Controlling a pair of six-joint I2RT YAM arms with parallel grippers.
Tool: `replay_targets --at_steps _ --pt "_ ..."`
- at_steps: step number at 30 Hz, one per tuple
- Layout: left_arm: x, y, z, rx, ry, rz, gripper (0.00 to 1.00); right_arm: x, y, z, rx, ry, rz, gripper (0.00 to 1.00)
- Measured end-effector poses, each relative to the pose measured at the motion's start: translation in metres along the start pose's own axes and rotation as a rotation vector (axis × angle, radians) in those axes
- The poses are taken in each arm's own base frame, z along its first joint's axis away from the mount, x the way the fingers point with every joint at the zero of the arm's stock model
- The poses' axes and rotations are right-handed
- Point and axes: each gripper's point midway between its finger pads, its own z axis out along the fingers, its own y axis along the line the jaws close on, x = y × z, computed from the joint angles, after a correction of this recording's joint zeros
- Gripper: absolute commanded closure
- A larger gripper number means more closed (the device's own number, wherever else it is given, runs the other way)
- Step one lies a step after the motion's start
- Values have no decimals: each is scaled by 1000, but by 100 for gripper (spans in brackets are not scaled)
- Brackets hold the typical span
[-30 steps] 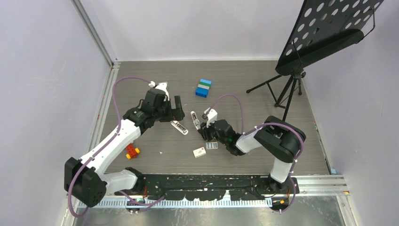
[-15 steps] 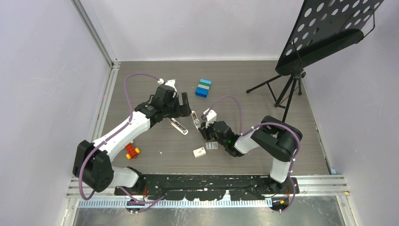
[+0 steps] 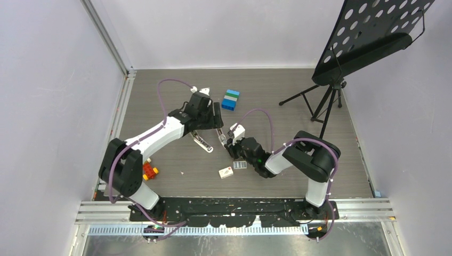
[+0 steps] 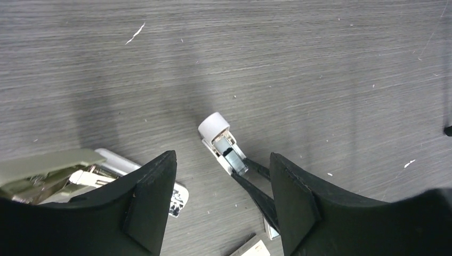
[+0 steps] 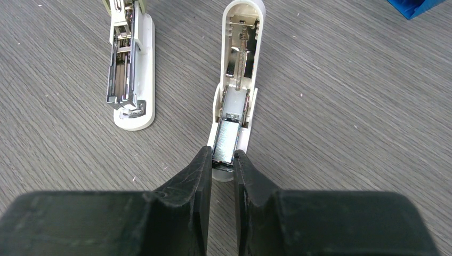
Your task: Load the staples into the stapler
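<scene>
The stapler (image 5: 130, 80), olive on top with a white base and an open metal channel, lies on the floor (image 3: 202, 143). Beside it lies a second stapler, white and swung open, with its spring (image 5: 242, 53) showing. A silvery strip of staples (image 5: 226, 140) sits in the near end of that stapler's magazine. My right gripper (image 5: 223, 154) is shut on the magazine around this strip, one fingertip on each side. My left gripper (image 4: 221, 160) hangs open above the white stapler and touches nothing, with the stapler's olive top (image 4: 53, 168) at its left. The white staple box (image 3: 226, 172) and its grey insert (image 3: 240, 165) lie near the right arm.
Blue and green bricks (image 3: 230, 100) stand behind the grippers. Red-yellow bricks (image 3: 150, 171) lie near the left arm's base. A music stand's tripod (image 3: 325, 101) occupies the back right. Walls close off the left, back and right sides.
My left arm has swung right, from beside the olive-topped stapler to over the white one, and its jaws have narrowed somewhat. The right gripper has tightened on the magazine and stayed in place.
</scene>
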Motion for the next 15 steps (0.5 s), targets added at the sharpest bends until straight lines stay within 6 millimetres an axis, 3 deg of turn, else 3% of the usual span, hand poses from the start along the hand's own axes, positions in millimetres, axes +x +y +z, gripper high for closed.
replay_targets --at_steps 7,15 --pt "4 0 26 -16 30 -15 45 0 1 0 -2 -1 -4 94" --pt "16 4 44 -40 67 -28 68 0 1 0 -4 -1 -4 94"
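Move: The raised far end of the white stapler's lid is about 7 cm below the left hand, 2 cm to its right and barely 1 cm farther out. The green stapler lies on the table 5 cm to this hand's left and about level with it. The blue block is some 13 cm ahead and 6 cm right. The right hand, pinching the white stapler's near end, has that lid end about 6 cm ahead, 4 cm left and 3 cm above. Down onto the white stapler's raised lid, the left hand sinks about 4 cm, easing forward and right by a little over 1 cm each early on, while its fingers, well open, close by nearly half to straddle the lid's far end from above. The right hand stays put and keeps its pinch on the stapler's near end. ##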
